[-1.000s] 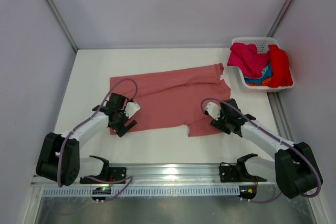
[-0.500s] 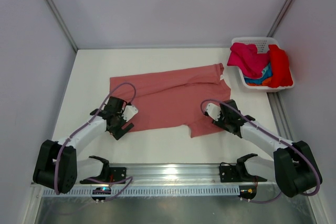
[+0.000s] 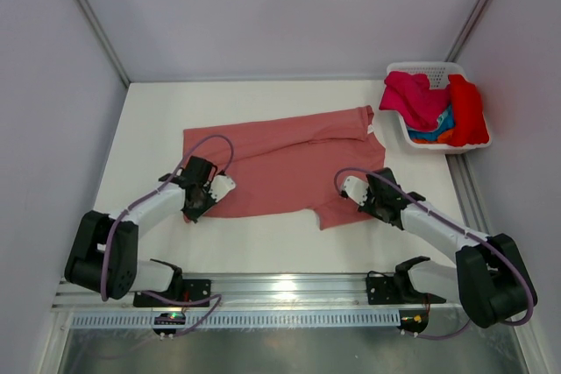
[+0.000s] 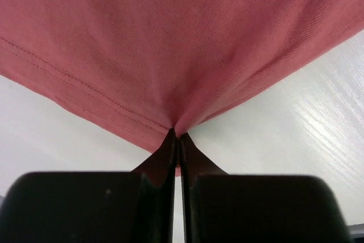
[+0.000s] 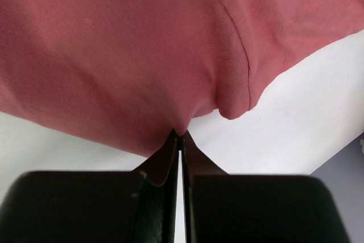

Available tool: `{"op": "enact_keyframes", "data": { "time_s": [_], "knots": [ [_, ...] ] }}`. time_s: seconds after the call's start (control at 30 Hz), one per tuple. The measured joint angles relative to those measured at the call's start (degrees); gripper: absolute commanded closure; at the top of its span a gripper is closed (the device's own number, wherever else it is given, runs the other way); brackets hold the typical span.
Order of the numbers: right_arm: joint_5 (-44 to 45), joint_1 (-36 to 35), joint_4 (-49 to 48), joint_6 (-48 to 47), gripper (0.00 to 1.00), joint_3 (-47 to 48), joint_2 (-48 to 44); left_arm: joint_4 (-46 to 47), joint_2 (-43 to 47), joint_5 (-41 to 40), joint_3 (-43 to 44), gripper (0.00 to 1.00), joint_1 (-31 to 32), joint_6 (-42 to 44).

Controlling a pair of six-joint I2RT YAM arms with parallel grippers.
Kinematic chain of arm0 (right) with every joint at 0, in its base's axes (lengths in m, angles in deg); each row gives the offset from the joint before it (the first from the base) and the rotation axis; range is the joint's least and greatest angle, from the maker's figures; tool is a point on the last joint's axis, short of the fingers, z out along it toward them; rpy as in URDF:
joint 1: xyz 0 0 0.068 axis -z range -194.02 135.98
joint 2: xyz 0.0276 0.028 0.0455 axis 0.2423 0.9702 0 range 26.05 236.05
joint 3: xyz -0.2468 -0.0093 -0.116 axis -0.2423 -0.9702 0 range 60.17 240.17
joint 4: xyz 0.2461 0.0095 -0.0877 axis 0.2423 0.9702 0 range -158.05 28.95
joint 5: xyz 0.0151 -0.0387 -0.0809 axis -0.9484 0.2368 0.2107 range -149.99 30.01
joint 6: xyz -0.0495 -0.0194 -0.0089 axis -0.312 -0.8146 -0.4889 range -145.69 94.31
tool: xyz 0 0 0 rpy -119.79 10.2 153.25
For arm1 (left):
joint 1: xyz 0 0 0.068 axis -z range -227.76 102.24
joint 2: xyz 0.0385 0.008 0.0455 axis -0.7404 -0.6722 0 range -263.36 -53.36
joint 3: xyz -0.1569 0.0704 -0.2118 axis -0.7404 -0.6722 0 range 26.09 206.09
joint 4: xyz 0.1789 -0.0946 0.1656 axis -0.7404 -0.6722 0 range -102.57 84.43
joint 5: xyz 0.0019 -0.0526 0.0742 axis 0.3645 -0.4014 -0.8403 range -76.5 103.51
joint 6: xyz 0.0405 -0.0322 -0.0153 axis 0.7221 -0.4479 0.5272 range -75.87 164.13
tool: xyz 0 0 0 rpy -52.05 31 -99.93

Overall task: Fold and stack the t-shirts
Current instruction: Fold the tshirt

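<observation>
A salmon-pink t-shirt (image 3: 280, 159) lies spread flat across the middle of the white table. My left gripper (image 3: 195, 208) is shut on its near-left hem corner; in the left wrist view the cloth (image 4: 170, 44) puckers into the closed fingertips (image 4: 177, 135). My right gripper (image 3: 364, 203) is shut on the shirt's near-right edge, where the fabric (image 5: 142, 44) bunches into the closed tips (image 5: 180, 133) beside a small fold. More t-shirts, magenta (image 3: 416, 98), red (image 3: 467, 111), blue and orange, are piled in the basket.
The white plastic basket (image 3: 421, 68) stands at the far right of the table. Grey walls close in the left, back and right sides. A metal rail (image 3: 289, 286) with the arm bases runs along the near edge.
Both grippers have closed from open onto the shirt's near edge. The left one shifted slightly toward the hem corner; the right one barely moved.
</observation>
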State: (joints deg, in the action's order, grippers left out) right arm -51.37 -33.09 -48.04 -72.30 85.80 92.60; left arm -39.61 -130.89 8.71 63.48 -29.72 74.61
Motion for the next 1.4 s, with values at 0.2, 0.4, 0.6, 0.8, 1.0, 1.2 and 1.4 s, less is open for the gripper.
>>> {"op": "enact_keyframes", "data": {
  "time_s": [0.2,0.4,0.6,0.8,1.0,1.2,1.4],
  "knots": [
    [-0.5,0.0,1.3,0.5,0.97,0.6,-0.1,-0.3,-1.1,0.1,1.0,1.00,0.0,-0.2],
    [-2.1,0.0,6.0,2.0,0.97,3.0,-4.1,-1.8,-0.3,3.2,2.8,1.00,-0.2,-0.3],
    [-2.4,0.0,5.6,4.8,0.97,12.5,-5.4,-2.9,2.1,5.4,9.3,1.00,-1.3,-0.4],
    [-2.4,0.1,3.3,6.8,0.97,17.8,-1.4,-0.5,1.9,4.2,12.0,1.00,-1.7,-1.5],
    [-0.1,0.1,0.6,7.9,0.97,19.9,6.5,5.5,-2.6,-1.3,12.3,1.00,-2.0,-2.9],
    [1.1,2.9,-1.1,10.6,0.97,28.5,15.3,12.7,-9.1,-4.9,16.5,1.00,-6.1,-4.6],
    [0.2,6.1,-2.6,13.0,0.97,39.4,23.3,18.0,-16.6,-5.3,24.5,1.00,-11.1,-6.3]
  ]
}}
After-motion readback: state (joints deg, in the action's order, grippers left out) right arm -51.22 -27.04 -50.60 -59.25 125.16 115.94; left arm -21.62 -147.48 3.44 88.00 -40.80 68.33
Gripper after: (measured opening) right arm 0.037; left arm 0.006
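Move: Both hands have the t-shirt's near edge pinched at its corners, almost on the table. The shirt's far-left corner lies about 28 cm ahead and 3 cm left of the left hand. Its far-right corner is roughly 34 cm ahead of the right hand and 1 cm left, with the white tag some 29 cm ahead and 2 cm left. The laundry basket stands about 32 cm ahead and 21 cm to the right of the right hand. Up and forward together, both hands carry the pinched near edge towards the shirt's far edge. The left lifts about 6 cm and the right 11 cm, then each dips slightly and sweeps on, about 18 cm forward overall and speeding up at the end. Their fingers tilt forward, the left turning counter-clockwise and the right clockwise, grips kept shut. ##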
